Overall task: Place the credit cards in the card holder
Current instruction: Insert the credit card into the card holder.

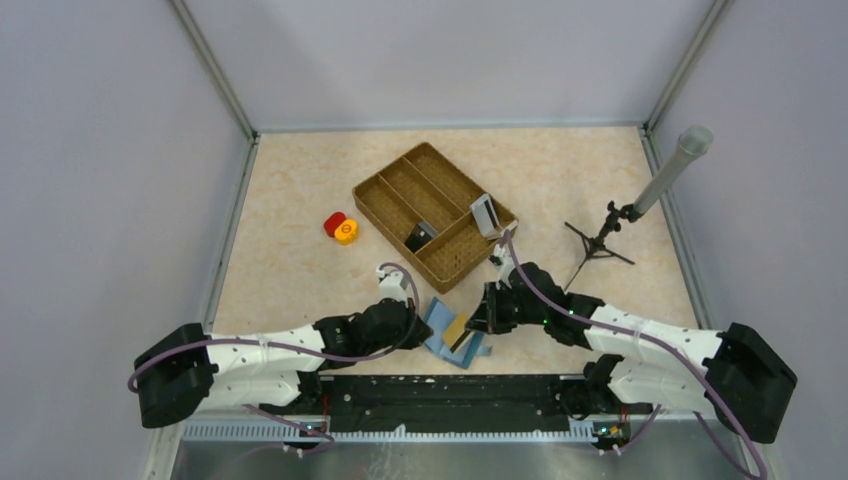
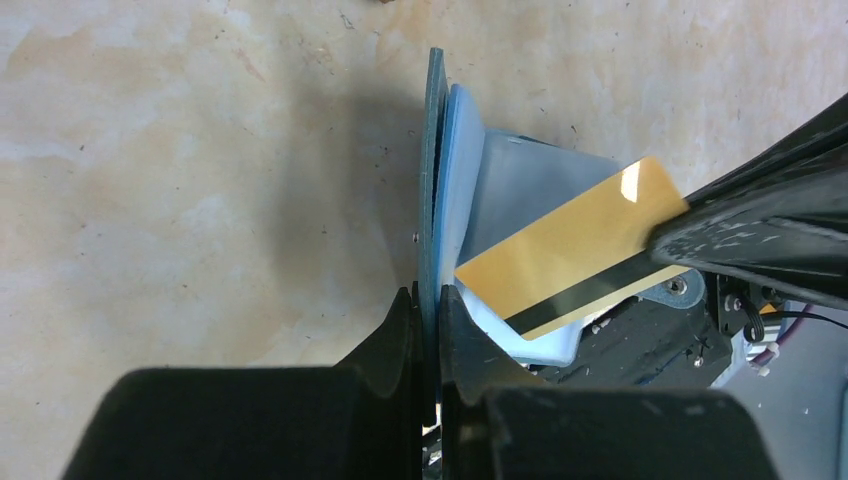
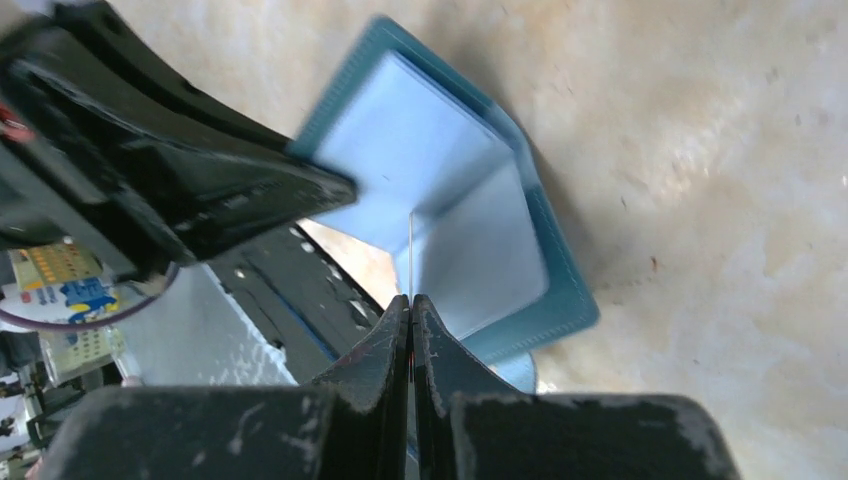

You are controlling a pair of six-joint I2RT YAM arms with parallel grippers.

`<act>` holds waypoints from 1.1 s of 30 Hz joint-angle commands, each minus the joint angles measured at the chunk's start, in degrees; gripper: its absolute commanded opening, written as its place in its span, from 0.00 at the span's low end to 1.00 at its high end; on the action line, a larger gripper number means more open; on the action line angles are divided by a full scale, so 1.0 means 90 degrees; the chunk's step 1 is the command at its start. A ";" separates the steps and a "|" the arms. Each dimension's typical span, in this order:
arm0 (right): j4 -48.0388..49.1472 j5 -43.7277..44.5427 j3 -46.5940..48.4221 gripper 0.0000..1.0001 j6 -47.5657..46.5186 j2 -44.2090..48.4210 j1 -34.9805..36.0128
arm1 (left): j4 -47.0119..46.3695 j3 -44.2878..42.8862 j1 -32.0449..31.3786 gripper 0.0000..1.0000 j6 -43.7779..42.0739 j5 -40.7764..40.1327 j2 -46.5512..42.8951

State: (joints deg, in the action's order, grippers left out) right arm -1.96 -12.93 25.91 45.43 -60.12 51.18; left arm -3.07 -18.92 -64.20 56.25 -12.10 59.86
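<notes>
The card holder [image 1: 438, 318], a teal-blue wallet with pale blue inner panels, stands half open near the table's front edge. My left gripper [image 1: 425, 325] is shut on one of its flaps, whose edge [image 2: 437, 150] runs up from between the jaws [image 2: 430, 300]. A tan credit card [image 2: 570, 250] with a black stripe lies slanted against the inner panels, its right end pinched by my right gripper [image 1: 472, 322]. From the right wrist that card [image 3: 411, 255] shows edge-on as a thin line out of the shut gripper [image 3: 411, 300], pointing into the open card holder [image 3: 450, 190]. Pale grey cards [image 1: 483, 213] stand in the tray.
A brown woven divided tray [image 1: 400, 180] sits mid-table behind the grippers, with a dark item [image 1: 420, 237] in one compartment. Red and yellow round pieces [image 1: 340, 227] lie left of it. A small tripod [image 1: 600, 240] carrying a grey tube [image 1: 670, 170] stands at the right.
</notes>
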 commanded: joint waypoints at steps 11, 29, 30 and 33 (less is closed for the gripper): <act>0.1962 -0.0735 -0.1530 0.00 0.0478 -0.0351 -0.0253 | -0.0190 0.0230 0.0042 0.00 0.0077 -0.0065 0.0107; 0.3306 -0.1200 -0.1935 0.00 0.0652 -0.0784 -0.0933 | -0.1126 0.1000 0.0832 0.00 -0.0465 0.1609 -0.0170; 0.3355 -0.1193 -0.1916 0.00 0.0668 -0.0835 -0.0938 | -0.1169 0.1025 0.0872 0.00 -0.0462 0.1684 -0.0159; 0.3420 -0.1191 -0.1847 0.00 0.0684 -0.0994 -0.0936 | -0.1237 0.1073 0.0965 0.00 -0.0469 0.1785 -0.0158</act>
State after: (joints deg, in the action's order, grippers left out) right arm 25.15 -24.34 8.62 51.70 -67.26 43.31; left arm -12.95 -10.66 -56.23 53.80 -0.82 58.26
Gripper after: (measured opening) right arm 0.004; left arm 0.054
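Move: The spread-open card holder lies below my right hand, which pinches the gold card; its middle is about 7 cm down, 4 cm to the left and 3 cm back. The holder's snap strap is some 7 cm back, 3 cm right and 7 cm below, and the wooden tray's middle about 25 cm ahead, 9 cm left and 6 cm below. From my left hand, already gripping its left cover, the holder's middle is roughly 7 cm right, level fore and aft, 3 cm lower. I bring the gold card down towards the holder's right-hand page, sinking my right hand about 6 cm while easing back and right, then creep some 2 cm forward again, rolling the wrist roughly 10 degrees with my grip kept. My left hand keeps its pinch on the left cover and takes it about 2 cm down and slightly left. ##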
